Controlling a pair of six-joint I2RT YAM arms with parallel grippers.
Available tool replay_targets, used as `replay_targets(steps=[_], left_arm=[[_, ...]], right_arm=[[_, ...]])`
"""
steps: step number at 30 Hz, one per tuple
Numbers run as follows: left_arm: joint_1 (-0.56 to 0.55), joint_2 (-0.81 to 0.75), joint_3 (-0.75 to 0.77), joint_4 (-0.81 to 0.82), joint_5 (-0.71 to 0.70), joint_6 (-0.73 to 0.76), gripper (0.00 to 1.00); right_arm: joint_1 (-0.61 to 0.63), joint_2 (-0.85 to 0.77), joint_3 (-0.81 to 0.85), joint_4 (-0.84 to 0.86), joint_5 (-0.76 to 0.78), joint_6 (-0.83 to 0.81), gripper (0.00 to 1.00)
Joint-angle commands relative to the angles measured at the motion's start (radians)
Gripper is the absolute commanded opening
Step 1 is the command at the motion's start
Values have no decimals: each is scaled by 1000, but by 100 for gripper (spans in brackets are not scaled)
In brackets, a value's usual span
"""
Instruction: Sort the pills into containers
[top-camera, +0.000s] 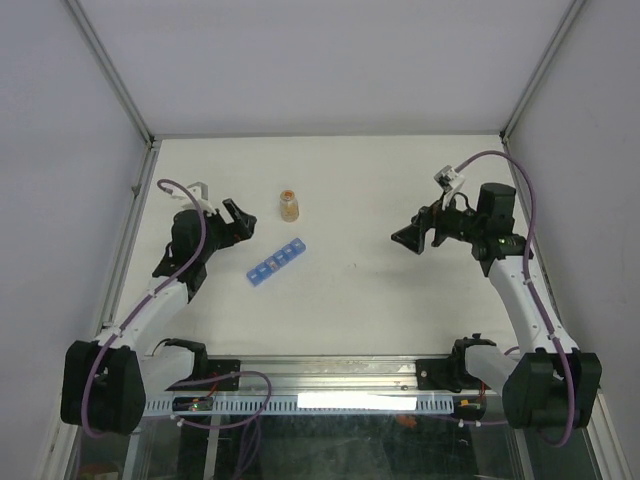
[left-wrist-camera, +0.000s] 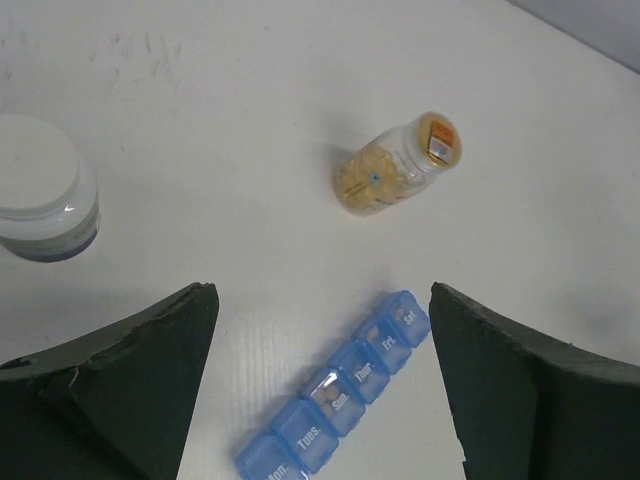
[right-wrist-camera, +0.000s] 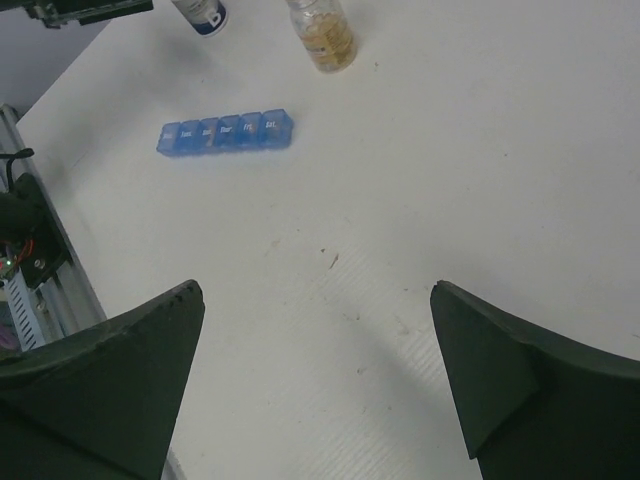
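Observation:
The containers are one translucent blue organiser strip (top-camera: 278, 262) lying diagonally on the white table, its day-labelled lids down. In the left wrist view the strip (left-wrist-camera: 340, 400) lies below and between my left fingers, apart from both. Small pale pills (left-wrist-camera: 343, 397) show through its lids. My left gripper (left-wrist-camera: 323, 292) is open and empty, hovering just left of the strip (top-camera: 243, 222). My right gripper (top-camera: 408, 238) is open and empty over bare table on the right (right-wrist-camera: 316, 287), far from the strip (right-wrist-camera: 226, 132).
A small amber bottle (top-camera: 289, 205) of yellow pills stands behind the strip, its cap on (left-wrist-camera: 395, 168) (right-wrist-camera: 322, 35). A white-capped bottle sits at the far left (right-wrist-camera: 200, 12). Walls enclose the table; a rail runs along the near edge (top-camera: 330, 380).

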Motion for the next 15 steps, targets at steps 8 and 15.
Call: replay_targets(steps=[8,15], left_arm=[[-193,127,81,-145,-248,32,59],[-209,295,147,-170,-162,60,11]], right_arm=[[39,14,-11,10,-183,-303,100],[66,26,-12,-2,-175,-342,100]])
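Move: Lying below and to the right of the left hand is the pill organizer: about 5 cm right, 2 cm back and 12 cm down. The pill bottle stands about 13 cm ahead of that hand and 8 cm right; the white-capped bottle is some 10 cm ahead and 12 cm left. Both are about 10 cm lower than the hand. From the right hand, the organizer lies about 33 cm left, 3 cm ahead and 19 cm down. Sinking about 7 cm towards the organizer, with a slight drift right and back, the left hand brings its wide-open fingers nearly shut. Meanwhile its wrist tips some 15 degrees farther down and rolls its left side up nearly as much. The right hand, open and empty, eases about 3 cm left and back towards the organizer, turning some 15 degrees counter-clockwise. ##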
